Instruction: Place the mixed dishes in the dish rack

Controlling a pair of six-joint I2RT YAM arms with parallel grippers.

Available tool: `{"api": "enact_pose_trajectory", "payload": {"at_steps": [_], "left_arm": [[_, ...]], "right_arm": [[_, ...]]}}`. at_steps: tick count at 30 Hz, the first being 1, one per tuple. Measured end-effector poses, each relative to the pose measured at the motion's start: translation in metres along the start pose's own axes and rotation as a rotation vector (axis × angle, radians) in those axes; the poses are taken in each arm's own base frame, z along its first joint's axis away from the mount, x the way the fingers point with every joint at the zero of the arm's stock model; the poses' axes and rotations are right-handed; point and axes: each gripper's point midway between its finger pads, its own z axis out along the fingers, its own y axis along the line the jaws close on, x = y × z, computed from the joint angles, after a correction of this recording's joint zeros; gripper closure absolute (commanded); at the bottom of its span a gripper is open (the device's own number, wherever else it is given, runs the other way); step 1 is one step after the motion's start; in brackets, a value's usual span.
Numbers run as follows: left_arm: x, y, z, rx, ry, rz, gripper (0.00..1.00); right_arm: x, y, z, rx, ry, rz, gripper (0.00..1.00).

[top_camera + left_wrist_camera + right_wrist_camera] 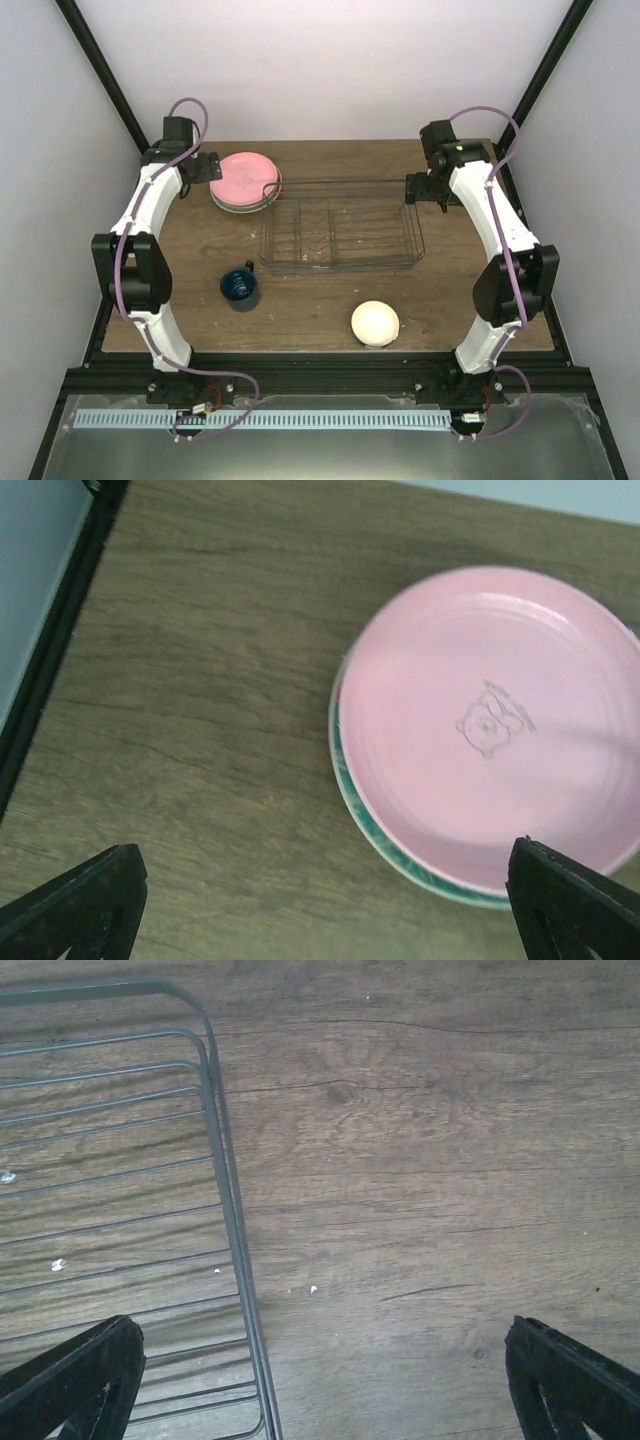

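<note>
A pink plate (245, 180) with an embossed bear lies on top of a stack at the back left of the table, a teal-rimmed plate (352, 798) showing under it. The empty wire dish rack (340, 232) stands in the middle. In front of it a dark blue mug (240, 285) sits to the left and a cream bowl (375, 323) to the right. My left gripper (203, 165) hovers open just left of the plate stack, holding nothing. Equally open and unladen, my right gripper (416, 188) hangs over the rack's right end, above its wire edge (228, 1210).
The wooden table (300, 310) ends at a black frame rail (50, 650) close to the left of the plate stack. Pale walls enclose the back and sides. Both arm bases are bolted at the near edge.
</note>
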Motion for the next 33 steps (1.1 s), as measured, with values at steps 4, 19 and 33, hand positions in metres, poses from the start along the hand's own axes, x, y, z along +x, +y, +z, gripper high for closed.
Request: {"api": "enact_pose_trajectory", "payload": {"at_steps": [4, 19, 33], "left_arm": [[0.023, -0.008, -0.009, 0.061, 0.059, 0.038, 0.00], [0.197, -0.014, -0.104, 0.091, 0.412, 0.029, 0.00], [0.289, 0.004, -0.129, 0.079, 0.587, -0.113, 0.00]], "right_arm": [[0.001, 0.005, 0.000, -0.030, 0.006, -0.001, 0.00], [-0.047, 0.050, 0.002, -0.132, -0.059, -0.047, 0.00], [-0.042, 0.101, 0.004, -0.202, -0.066, -0.152, 0.02]]}}
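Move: The blue mug stands about 28 cm back from the open left hand and some 14 cm to its right, roughly 15 cm below. From that same hand the pink-topped plate stack is some 3 cm ahead and 12 cm right, and the dish rack's middle is about 10 cm back and 40 cm right. From the right hand, the rack's middle is about level and 24 cm left, some 16 cm below. Back towards the base sweeps the left hand, about 30 cm, sinking some 9 cm and drifting right, leaving the plates and closing in on the blue mug. Its fingers tip to point nearly straight down and stay wide open, the right one ending close at the mug's rim. The right hand, also open and high, shifts left and a little forward, out over the dish rack's right end. ##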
